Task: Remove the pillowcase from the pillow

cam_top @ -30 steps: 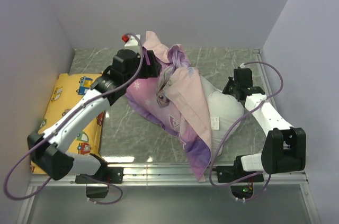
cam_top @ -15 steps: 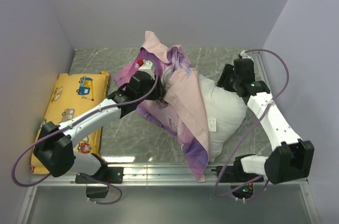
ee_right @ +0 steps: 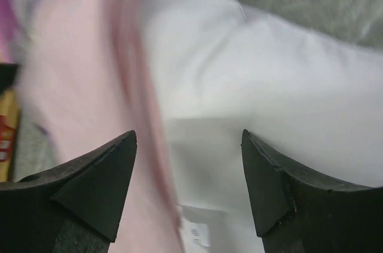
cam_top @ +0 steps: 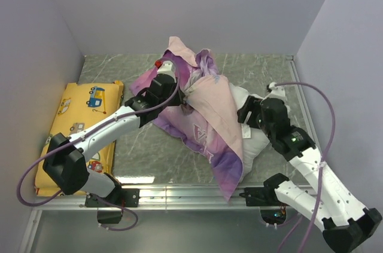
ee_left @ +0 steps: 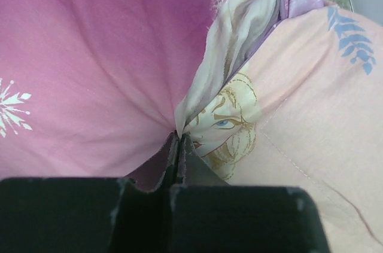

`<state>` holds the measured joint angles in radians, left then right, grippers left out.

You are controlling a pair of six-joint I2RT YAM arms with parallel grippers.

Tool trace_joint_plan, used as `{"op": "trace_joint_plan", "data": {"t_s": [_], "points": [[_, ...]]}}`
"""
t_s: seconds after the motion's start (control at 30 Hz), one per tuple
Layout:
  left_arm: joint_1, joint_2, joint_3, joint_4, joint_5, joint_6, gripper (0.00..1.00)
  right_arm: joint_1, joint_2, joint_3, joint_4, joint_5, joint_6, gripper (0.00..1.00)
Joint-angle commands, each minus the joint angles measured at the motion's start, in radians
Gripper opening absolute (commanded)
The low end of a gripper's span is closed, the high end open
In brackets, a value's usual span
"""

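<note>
The pillowcase, purple and pink with a pale pink inside, lies bunched and draped over the white pillow at the table's middle. My left gripper reaches in from the left; in the left wrist view it is shut on a fold of the pillowcase beside the printed princess face. My right gripper hovers at the pillow's right side. In the right wrist view it stands open with nothing between its fingers, above the white pillow, its small tag and the pink edge of the pillowcase.
A yellow cushion printed with vehicles lies along the left wall. Grey walls close the marbled table on the left, back and right. A metal rail runs along the near edge by the arm bases.
My left gripper has moved down onto the pillowcase and shut on a fold. My right gripper has opened, and its arm has swung nearer, over the pillow's right side.
</note>
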<state>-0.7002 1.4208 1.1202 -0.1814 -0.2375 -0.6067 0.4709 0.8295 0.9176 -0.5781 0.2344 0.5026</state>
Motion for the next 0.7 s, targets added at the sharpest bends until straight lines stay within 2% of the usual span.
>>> {"op": "trace_joint_plan", "data": {"t_s": [0.0, 0.13, 0.2, 0.23, 0.3, 0.33, 0.4, 0.43, 0.47, 0.67], "points": [[0.036, -0.002, 0.062, -0.043, -0.049, 0.002, 0.01, 0.003, -0.001, -0.143, 0.024, 0.072, 0.059, 0.79], [0.094, -0.016, 0.095, -0.064, -0.039, 0.019, 0.0, -0.002, 0.039, -0.212, 0.079, 0.092, 0.07, 0.81], [0.116, -0.02, 0.104, -0.082, -0.037, 0.027, 0.0, -0.026, 0.071, -0.232, 0.113, 0.079, 0.071, 0.75], [0.148, -0.028, 0.105, -0.087, -0.03, 0.031, 0.01, -0.041, 0.079, -0.237, 0.133, 0.071, 0.068, 0.62], [0.189, -0.037, 0.107, -0.102, -0.019, 0.033, 0.01, -0.093, 0.094, -0.25, 0.152, 0.046, 0.062, 0.42], [0.238, -0.051, 0.105, -0.108, -0.008, 0.032, 0.0, -0.116, 0.097, -0.252, 0.156, 0.031, 0.053, 0.28], [0.28, -0.063, 0.099, -0.11, 0.013, 0.033, 0.01, -0.19, 0.097, -0.259, 0.173, -0.004, 0.037, 0.19], [0.306, -0.069, 0.096, -0.112, 0.03, 0.036, 0.0, -0.211, 0.097, -0.263, 0.182, -0.041, 0.022, 0.08], [0.312, -0.068, 0.096, -0.116, 0.029, 0.041, 0.01, -0.234, 0.1, -0.261, 0.19, -0.052, 0.016, 0.01], [0.389, -0.068, 0.089, -0.124, 0.076, 0.035, 0.01, -0.324, 0.135, -0.191, 0.166, -0.104, -0.009, 0.0]]}}
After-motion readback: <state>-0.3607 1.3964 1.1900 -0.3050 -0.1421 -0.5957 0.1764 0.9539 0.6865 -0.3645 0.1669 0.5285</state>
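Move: The left hand already pinches the bunched purple pillowcase; the yellow cushion lies about 40 cm to its left, 10 cm back and 15 cm lower, and the bare white pillow some 29 cm to its right, 6 cm back and 11 cm down. From the open right hand, the white pillow's exposed part centres about 5 cm right, 1 cm ahead and 10 cm below, with the pink fold 8 cm left, 7 cm ahead and 8 cm below. Keep the left gripper shut on the pillowcase and haul it left, about 12 cm, and some 5 cm forward, swinging the hand roughly 15 degrees counter-clockwise. Meanwhile drop the open right gripper about 7 cm onto the white pillow, close to pinch its cloth, and draw it right and slightly forward while still sinking, turning clockwise. ##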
